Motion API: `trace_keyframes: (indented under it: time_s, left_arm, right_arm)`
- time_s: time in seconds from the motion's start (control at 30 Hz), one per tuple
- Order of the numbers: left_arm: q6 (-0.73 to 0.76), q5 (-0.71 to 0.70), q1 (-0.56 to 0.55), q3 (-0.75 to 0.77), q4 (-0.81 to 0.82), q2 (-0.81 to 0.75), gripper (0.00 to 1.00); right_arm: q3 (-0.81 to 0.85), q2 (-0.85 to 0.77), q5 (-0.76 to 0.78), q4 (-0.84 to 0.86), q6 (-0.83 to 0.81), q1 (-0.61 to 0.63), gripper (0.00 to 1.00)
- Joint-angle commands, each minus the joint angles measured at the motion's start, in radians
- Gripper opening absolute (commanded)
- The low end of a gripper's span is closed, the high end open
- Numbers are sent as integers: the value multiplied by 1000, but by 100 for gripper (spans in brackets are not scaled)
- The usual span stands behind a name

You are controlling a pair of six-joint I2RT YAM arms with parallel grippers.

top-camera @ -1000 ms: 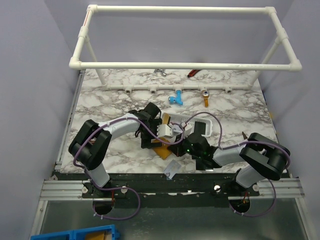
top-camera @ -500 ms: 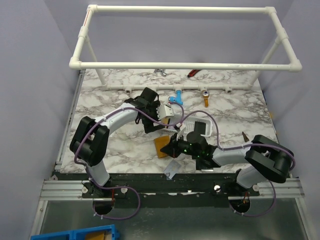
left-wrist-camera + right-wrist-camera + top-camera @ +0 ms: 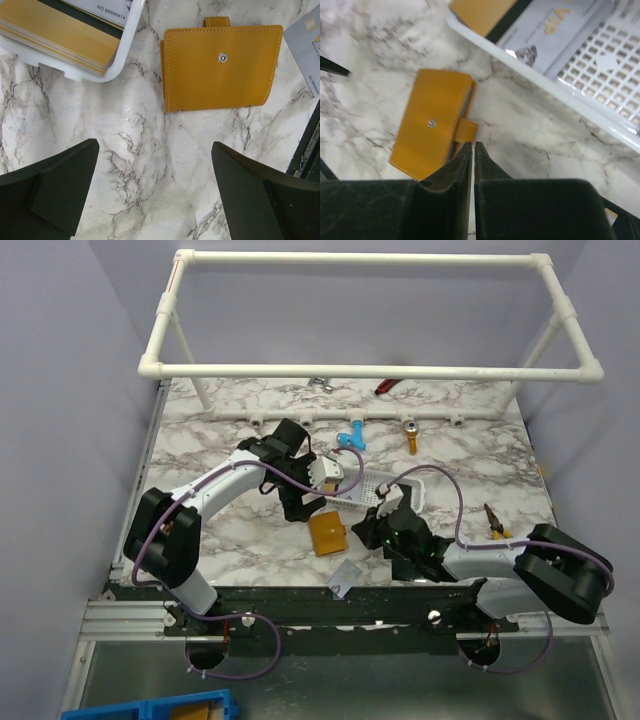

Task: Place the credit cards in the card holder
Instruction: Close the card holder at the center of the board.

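Observation:
The card holder (image 3: 327, 533) (image 3: 220, 65) (image 3: 432, 130) is a flat orange wallet lying closed on the marble, snap button up. Gold (image 3: 60, 35) (image 3: 480, 12) and white (image 3: 545, 35) credit cards lie in the white mesh basket (image 3: 385, 490) (image 3: 545, 85). A silvery card (image 3: 345, 578) (image 3: 305, 45) lies on the table near the front edge. My left gripper (image 3: 300, 508) (image 3: 155, 145) hangs wide open over bare marble, short of the wallet. My right gripper (image 3: 368, 530) (image 3: 472, 145) is shut with nothing in it, its tips just beside the wallet's tab.
A white pipe frame (image 3: 370, 370) spans the back. Under it lie a blue fitting (image 3: 350, 438), an orange-handled tool (image 3: 410, 435) and a red-handled tool (image 3: 387, 386). Pliers (image 3: 495, 522) lie at the right. The table's front edge is right at the silvery card.
Both grippers have pulled off the wallet: the left arm rose, the right drew back right. The wallet now lies uncovered and flat.

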Motion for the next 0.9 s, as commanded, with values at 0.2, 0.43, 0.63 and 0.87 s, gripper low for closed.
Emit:
trace_keyframes:
  time_s: [0.2,0.43,0.63,0.87]
  left_arm:
    - [-44,49,-34,-12,-18,2,99]
    - [-39,49,-36,1,-21,8,98]
    - [-32,52,-36,-2,-24,-1,99]
    - [-29,54,-35,-10,-18,-9,99]
  right_arm:
    - [52,154,-123,10,-24,3,11]
    - [72,135,-133,-19,-88,17,52]
    - [114,143,-93,-40,-124,52,77]
    - [183,208,-8,-67,-161,84,100]
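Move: The closed card holder's middle lies about 7 cm to the right gripper's left, roughly level with it fore and aft and some 5 cm below; its snap tab points towards that gripper. The white basket's middle stands about 12 cm ahead and 5 cm right of the gripper, and the loose silver card lies about 11 cm back and 3 cm left. From the left gripper, the holder is roughly 8 cm right, 5 cm back and 8 cm below. Drop the nearly shut right fingertips quickly about 4 cm to the holder's tab side, then bring them left over the holder by roughly 4 cm while rising about 3 cm. Spread the fingers wide and turn the wrist some 10 degrees counter-clockwise as you go, so that the back-left finger comes against the inside of the cover. Ease the open left gripper slightly back and right, clear of the holder, and hold it there. ##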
